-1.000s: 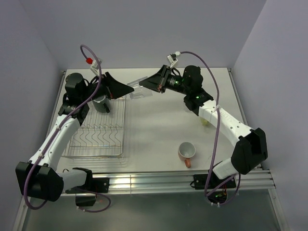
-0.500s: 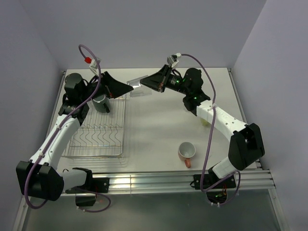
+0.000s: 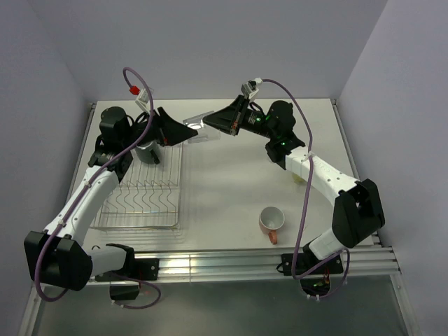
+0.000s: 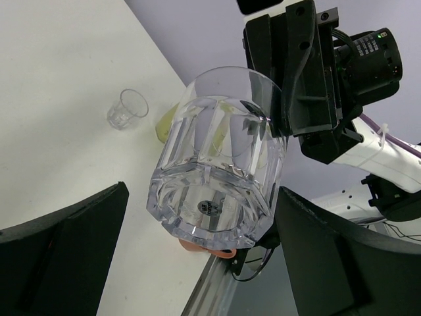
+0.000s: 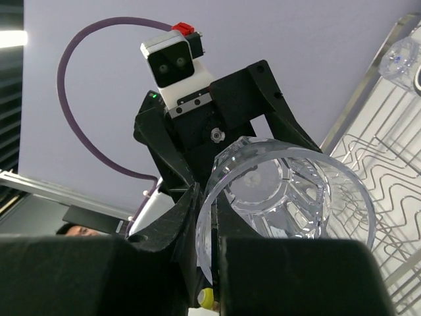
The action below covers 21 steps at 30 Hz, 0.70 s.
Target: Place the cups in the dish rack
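Observation:
My right gripper (image 3: 210,126) is shut on the rim of a clear glass tumbler (image 3: 198,127), holding it on its side in the air beyond the dish rack (image 3: 140,192). In the right wrist view its fingers (image 5: 197,224) pinch the tumbler (image 5: 296,191) wall. The left gripper (image 4: 204,191) is open, its fingers on either side of the tumbler (image 4: 217,178) base and apart from it. A dark cup (image 3: 145,150) stands in the rack's far end. An orange mug (image 3: 271,220) lies on the table. A pale yellow-green cup (image 4: 164,122) and a small clear glass (image 4: 128,108) stand further right.
The wire rack (image 5: 381,164) fills the table's left side, with another clear glass (image 5: 402,54) at its far corner. A metal rail (image 3: 231,262) runs along the near edge. Walls close in behind and on both sides.
The right gripper has held the tumbler nearly still, near the left gripper, whose open fingers now flank the tumbler's base.

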Tool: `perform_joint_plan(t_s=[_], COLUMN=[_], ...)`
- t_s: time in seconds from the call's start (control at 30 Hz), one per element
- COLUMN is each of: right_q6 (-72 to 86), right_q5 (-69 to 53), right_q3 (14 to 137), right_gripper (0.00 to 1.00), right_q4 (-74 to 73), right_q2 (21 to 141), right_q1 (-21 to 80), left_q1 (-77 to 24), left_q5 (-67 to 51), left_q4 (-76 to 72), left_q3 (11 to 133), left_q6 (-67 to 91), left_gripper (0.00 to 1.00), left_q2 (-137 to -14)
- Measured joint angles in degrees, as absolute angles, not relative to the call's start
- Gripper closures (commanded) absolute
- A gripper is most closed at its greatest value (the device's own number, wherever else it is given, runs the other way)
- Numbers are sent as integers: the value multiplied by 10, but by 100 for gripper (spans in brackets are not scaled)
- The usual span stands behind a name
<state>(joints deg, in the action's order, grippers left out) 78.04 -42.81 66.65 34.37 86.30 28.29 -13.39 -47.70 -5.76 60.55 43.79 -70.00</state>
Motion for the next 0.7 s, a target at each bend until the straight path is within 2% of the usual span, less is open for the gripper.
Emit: perform_joint_plan(t_s=[0.27,0.47,0.63,0.7], right_q6=[827,845,848,850], right_q5=[-436,-439,-438,-436], right_q3=[661,660,655,651], right_gripper=[100,100,100,100], right_q4=[414,441,450,457], right_q2=[891,903,904,904], right_q1=[283,283,283,283], left_q1=[-148,-152,-153,-154], left_q5=[-477,-477,-477,-478], left_q4=[-64,-71,-75,-75], left_q3=[606,606,606,606], left_q6=[439,443,445,446], left_gripper=[6,19,20,26], left_q2=[-711,-715,-715,-714])
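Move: The glass in the right gripper has its middle about 5 cm to the right of the left hand point, a centimetre back and level with it. From the right hand, the glass hangs some 3 cm left, 2 back and 4 down; the left gripper is about 7 cm left, level fore-and-aft and 4 lower. From the left hand, the dark mug is about 13 cm left, 11 ahead and 27 down; the rack's middle lies 17 left, 4 ahead and 29 down. The glass, still pinched at its rim wall by the nearly still right hand, is tilted slightly as that wrist tips its fingers up by about 5 degrees. The wide-open left gripper eases roughly 1.5 cm to the right onto the base end, then starts closing, by about a fifth of its range, until its fingers flank the glass. ##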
